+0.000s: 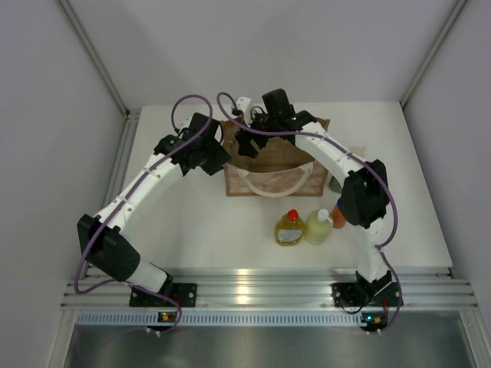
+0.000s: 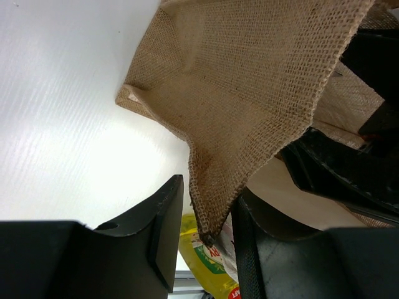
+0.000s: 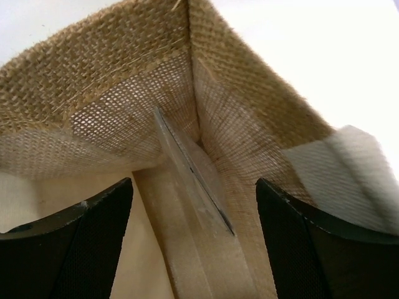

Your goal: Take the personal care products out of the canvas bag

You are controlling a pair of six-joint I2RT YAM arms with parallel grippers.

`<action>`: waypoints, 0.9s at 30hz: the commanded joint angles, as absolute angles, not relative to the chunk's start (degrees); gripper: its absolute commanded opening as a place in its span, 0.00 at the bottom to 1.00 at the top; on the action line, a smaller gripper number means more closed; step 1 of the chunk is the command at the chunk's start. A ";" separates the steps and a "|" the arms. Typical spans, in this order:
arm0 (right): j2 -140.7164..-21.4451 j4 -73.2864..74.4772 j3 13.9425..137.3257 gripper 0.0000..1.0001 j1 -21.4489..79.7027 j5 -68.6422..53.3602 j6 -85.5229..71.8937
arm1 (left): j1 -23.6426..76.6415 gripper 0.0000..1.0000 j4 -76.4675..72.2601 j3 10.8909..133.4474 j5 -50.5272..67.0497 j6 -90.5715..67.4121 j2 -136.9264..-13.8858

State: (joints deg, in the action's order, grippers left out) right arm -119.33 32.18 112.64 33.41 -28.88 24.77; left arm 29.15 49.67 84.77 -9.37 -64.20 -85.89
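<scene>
The tan canvas bag (image 1: 270,167) stands mid-table with its cream handle toward me. My left gripper (image 1: 218,152) is shut on the bag's left rim, with a folded corner of the weave (image 2: 215,205) between its fingers. My right gripper (image 1: 245,145) reaches into the bag from above. In the right wrist view it (image 3: 194,208) is open around a silvery tube (image 3: 190,177) that leans in the bag's inner corner, touching neither finger. In front of the bag stand the yellow red-capped bottle (image 1: 290,228) (image 2: 202,261) and the pale-green white-capped bottle (image 1: 318,227). The orange blue-capped bottle (image 1: 338,214) is half hidden by the right arm.
A small white part of the right gripper's wrist shows at the bag's far left corner. The right arm's elbow (image 1: 364,195) hangs over the table right of the bottles. Grey walls close in on both sides, and an aluminium rail (image 1: 253,287) runs along the near edge.
</scene>
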 commanded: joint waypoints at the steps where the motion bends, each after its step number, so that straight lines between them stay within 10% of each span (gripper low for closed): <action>1: -121.64 31.64 115.40 0.77 35.15 -32.43 26.72 | 28.21 0.40 50.45 85.96 -9.05 -63.02 -85.61; 12: -126.12 30.59 116.10 0.66 35.95 -33.93 27.16 | 27.77 0.40 50.36 84.82 -8.09 -62.93 -85.52; 24: -126.39 28.92 115.40 0.03 35.95 -34.19 24.61 | 27.69 0.41 50.36 84.02 -7.65 -63.19 -85.17; 27: -125.16 26.99 114.88 0.00 35.77 -33.31 22.24 | 27.42 0.41 50.36 83.59 -7.65 -63.28 -84.99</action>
State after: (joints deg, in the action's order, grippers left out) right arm -126.28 30.92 113.80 35.09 -31.51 24.75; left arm 28.03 49.78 84.23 -7.84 -63.68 -85.89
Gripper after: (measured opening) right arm 0.197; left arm 0.406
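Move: The clear flat pack stands on edge inside the left end of the canvas bag, about 4 cm to the left of my right hand and level with it ahead, its middle some 8 cm lower. From my right hand, the bag's far wall is roughly 8 cm ahead and 3 cm left, and its left end wall about 7 cm left, straight across. My left hand has the pack about 7 cm ahead, 2 cm right and 9 cm below. I sink my right hand about 5 cm deeper into the bag's left end while sliding some 2.5 cm left, wide-open fingers going down around the upper part of the clear pack. As the descent eases out I close them, then hold there with the pack pinched between the pads. My left hand stays put and keeps its pinch on the bag's rim. ##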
